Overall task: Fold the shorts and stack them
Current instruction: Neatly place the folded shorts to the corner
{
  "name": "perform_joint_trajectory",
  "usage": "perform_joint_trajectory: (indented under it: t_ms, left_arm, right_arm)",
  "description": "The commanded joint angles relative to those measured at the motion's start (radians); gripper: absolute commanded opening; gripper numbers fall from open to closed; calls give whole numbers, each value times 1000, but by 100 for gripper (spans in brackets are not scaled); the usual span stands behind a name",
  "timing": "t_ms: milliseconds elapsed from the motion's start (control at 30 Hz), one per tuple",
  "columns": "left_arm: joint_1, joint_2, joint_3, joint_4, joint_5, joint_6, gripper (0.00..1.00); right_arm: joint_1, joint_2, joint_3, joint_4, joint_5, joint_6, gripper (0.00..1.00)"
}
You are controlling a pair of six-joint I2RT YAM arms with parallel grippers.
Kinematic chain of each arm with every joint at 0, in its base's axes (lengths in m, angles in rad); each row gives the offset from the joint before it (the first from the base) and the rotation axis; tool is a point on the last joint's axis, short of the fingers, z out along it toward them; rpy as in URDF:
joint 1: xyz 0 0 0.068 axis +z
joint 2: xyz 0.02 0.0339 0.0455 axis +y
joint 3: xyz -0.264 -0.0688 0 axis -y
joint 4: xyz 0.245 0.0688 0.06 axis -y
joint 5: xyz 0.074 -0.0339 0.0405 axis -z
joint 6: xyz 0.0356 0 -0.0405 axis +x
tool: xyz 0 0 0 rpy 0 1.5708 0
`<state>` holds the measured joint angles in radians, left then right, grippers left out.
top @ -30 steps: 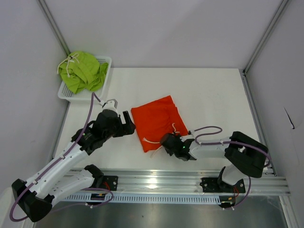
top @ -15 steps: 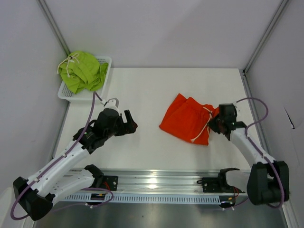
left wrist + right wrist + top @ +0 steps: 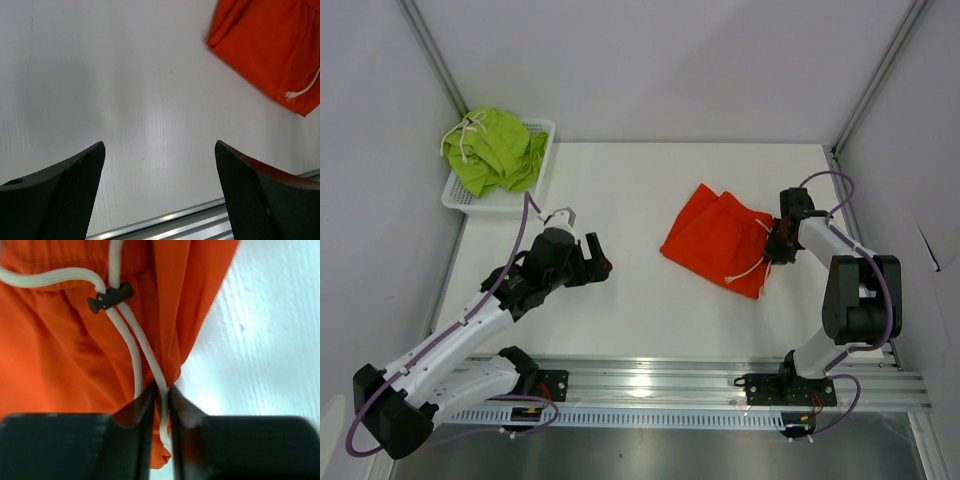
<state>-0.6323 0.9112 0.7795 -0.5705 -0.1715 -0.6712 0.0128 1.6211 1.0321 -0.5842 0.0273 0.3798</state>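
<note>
The orange shorts (image 3: 718, 238) lie bunched on the right half of the table, also seen at the top right of the left wrist view (image 3: 270, 45). My right gripper (image 3: 776, 248) sits at their right edge. In the right wrist view its jaws (image 3: 161, 390) stand almost together, pinching orange fabric (image 3: 55, 350) and one strand of the white drawstring (image 3: 127, 337). The green shorts (image 3: 495, 150) are heaped in the white basket (image 3: 546, 132) at the back left. My left gripper (image 3: 598, 262) hovers wide open over bare table (image 3: 160, 150), holding nothing.
Grey walls and metal frame posts close in the table on the left, back and right. The aluminium rail (image 3: 650, 385) carrying both arm bases runs along the near edge. The right arm's cable (image 3: 820, 185) loops above its wrist.
The right gripper has carried the orange shorts from the near middle of the table out to the right side. Its jaws have parted slightly. The left arm shifted only a little.
</note>
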Motion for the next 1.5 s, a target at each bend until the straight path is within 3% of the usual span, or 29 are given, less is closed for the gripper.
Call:
perform_joint_trajectory:
  t_ms: [0, 33, 100, 133, 433, 600, 833, 1000, 1267, 1400, 1467]
  left_arm:
    - [9, 2, 14, 20, 15, 21, 91]
    - [9, 6, 20, 21, 20, 21, 91]
    - [9, 12, 26, 21, 35, 22, 91]
    - [9, 12, 35, 15, 36, 22, 91]
    - [9, -15, 27, -3, 17, 22, 91]
    - [9, 5, 30, -8, 7, 24, 91]
    - [9, -3, 41, -28, -6, 28, 92]
    - [9, -5, 46, -40, -11, 30, 91]
    - [9, -3, 47, -49, -17, 36, 92]
    - [9, -3, 49, -43, -10, 36, 91]
    - [9, -5, 46, -42, -6, 38, 92]
  right_arm:
    - [-4, -27, -26, -57, 118, -6, 25]
    - [-4, -26, -35, -65, 175, 7, 41]
    - [-4, -30, -35, -85, 220, 31, 43]
    - [-4, -52, -30, -89, 242, 34, 69]
    - [51, -211, 81, -144, 274, 12, 74]
    - [221, -176, 112, -53, 139, 33, 93]
    - [381, 96, 327, -22, 212, 146, 96]
    - [398, 282, 491, 20, 168, 195, 96]
    - [463, 647, 862, -175, 160, 45, 96]
    - [504, 630, 788, -249, 246, -48, 95]
    - [506, 556, 592, -211, 246, -85, 94]
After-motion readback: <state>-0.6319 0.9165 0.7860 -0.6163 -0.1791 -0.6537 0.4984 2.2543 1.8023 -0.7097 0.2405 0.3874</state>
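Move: Just in front of the right fingers' left side lies the folded shorts, its middle about 13 cm left and 4 cm ahead, roughly 2 cm lower. Its far-left edge, the next goal, is some 20 cm left and 11 cm ahead; the loose cord end on the shorts lies about 10 cm left and 5 cm back. From the left hand the shorts' middle is some 32 cm right, 13 cm ahead and 12 cm below. Opening wide, the right fingers let go of the cord-side edge while the hand slips back and right some 3 to 4 cm. The hand then rises and swings left and forward over the shorts, ending about 20 cm left of its start, and sinks, turning some 20 degrees counter-clockwise, until the open fingers straddle the far-left edge. ##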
